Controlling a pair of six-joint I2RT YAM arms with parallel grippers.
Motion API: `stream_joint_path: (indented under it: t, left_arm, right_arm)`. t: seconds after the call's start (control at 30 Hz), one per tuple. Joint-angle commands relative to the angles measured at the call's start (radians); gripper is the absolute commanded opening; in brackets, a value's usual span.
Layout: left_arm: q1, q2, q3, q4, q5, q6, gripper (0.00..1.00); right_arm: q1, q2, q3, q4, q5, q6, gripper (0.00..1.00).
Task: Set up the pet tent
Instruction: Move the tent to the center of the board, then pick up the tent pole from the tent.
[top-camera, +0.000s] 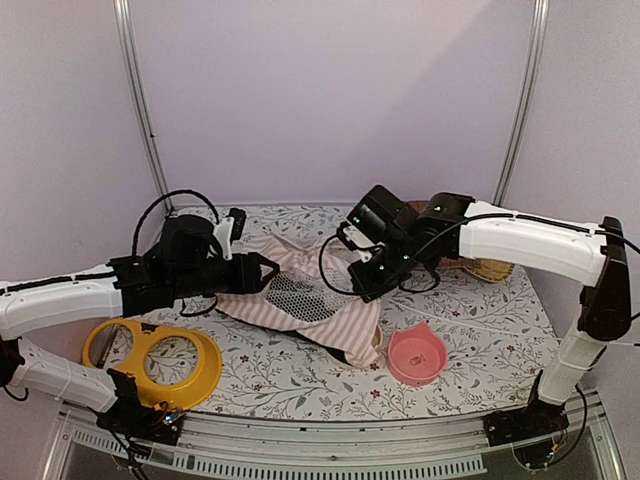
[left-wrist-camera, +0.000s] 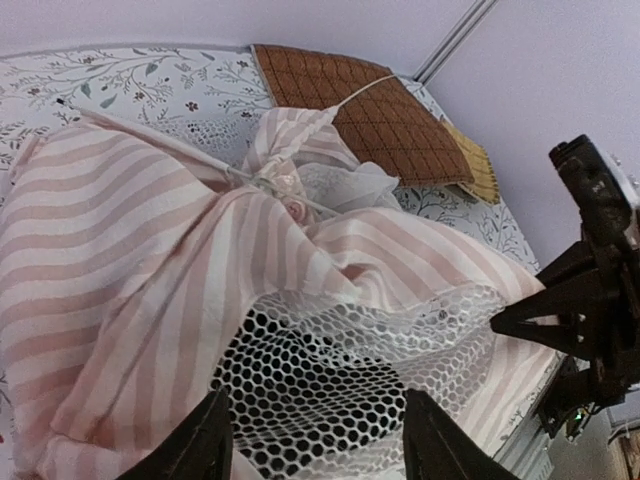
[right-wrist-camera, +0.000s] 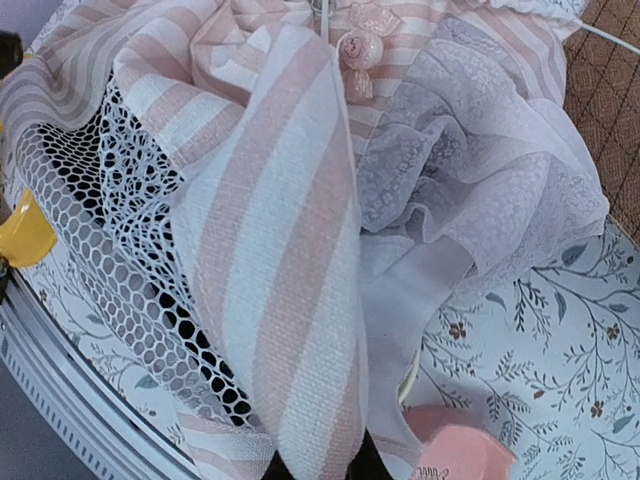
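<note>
The pet tent (top-camera: 310, 300) lies collapsed in the middle of the table, pink-and-white striped fabric with a white mesh panel (left-wrist-camera: 340, 370) facing up. My left gripper (left-wrist-camera: 315, 442) hangs open just over that mesh, its dark fingers (left-wrist-camera: 200, 445) apart with only netting between them. In the top view it (top-camera: 268, 270) sits at the tent's left side. My right gripper (right-wrist-camera: 350, 470) is shut on a fold of the tent's striped cloth (right-wrist-camera: 290, 280), which rises out of the jaws. It (top-camera: 362, 288) grips from the tent's right edge. A thin clear pole (left-wrist-camera: 150, 140) crosses the fabric.
A pink bowl (top-camera: 417, 355) stands near the front right, close under the right wrist (right-wrist-camera: 455, 450). A yellow two-ring bowl stand (top-camera: 150, 360) lies front left. The brown quilted mat (left-wrist-camera: 370, 110) rests at the back right. The right arm (left-wrist-camera: 600, 290) shows in the left wrist view.
</note>
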Motion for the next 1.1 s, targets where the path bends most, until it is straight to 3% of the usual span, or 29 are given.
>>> stream_joint_path:
  t: [0.0, 0.27, 0.5, 0.6, 0.73, 0.93, 1.07]
  left_arm:
    - [0.051, -0.031, 0.048, -0.011, -0.002, 0.057, 0.58]
    - [0.087, -0.061, 0.027, -0.021, 0.0, 0.078, 0.59]
    - [0.094, -0.092, -0.095, 0.024, 0.023, 0.033, 0.6]
    - [0.093, -0.098, -0.16, 0.071, 0.035, -0.002, 0.6]
    - [0.093, -0.081, -0.207, 0.131, 0.058, -0.043, 0.61]
    - [0.09, -0.018, -0.22, 0.191, 0.078, -0.051, 0.59]
    - [0.077, 0.055, -0.222, 0.252, 0.087, -0.008, 0.56]
  right_arm:
    - [-0.051, 0.173, 0.206, 0.118, 0.078, 0.03, 0.0]
    - [-0.115, 0.606, 0.744, 0.1, 0.034, 0.016, 0.0]
    - [-0.12, 0.607, 0.751, 0.21, -0.151, -0.02, 0.52]
    - [-0.119, 0.53, 0.709, 0.192, -0.157, -0.055, 0.7]
    - [-0.119, 0.38, 0.567, 0.166, -0.109, -0.096, 0.8]
    - [-0.135, 0.096, 0.151, 0.146, 0.0, -0.118, 0.84]
    - [-0.135, -0.109, -0.157, 0.175, -0.018, -0.048, 0.81]
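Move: The tent is already pinched by a striped fold of its right side in the right hand; its middle lies about 14 cm ahead, 16 cm left and some 8 cm below that hand. The cream bowl, mostly hidden by the cloth, is roughly 6 cm ahead, 2 cm left and 15 cm below; the pink bowl is 3 cm ahead and 12 cm right. From the left hand, the tent's middle is about 9 cm ahead, 8 cm right and 10 cm lower. The tent, still gripped by its striped fold, is swept forward and left at nearly level height by the right hand, fast, for some 20 cm; there the fingers open wide and let go, and the hand backs off right and towards the base about 15 cm, rising. The left hand, fingers staying half open, first rises a little forward, then sinks some 9 cm on the tent's near side. ##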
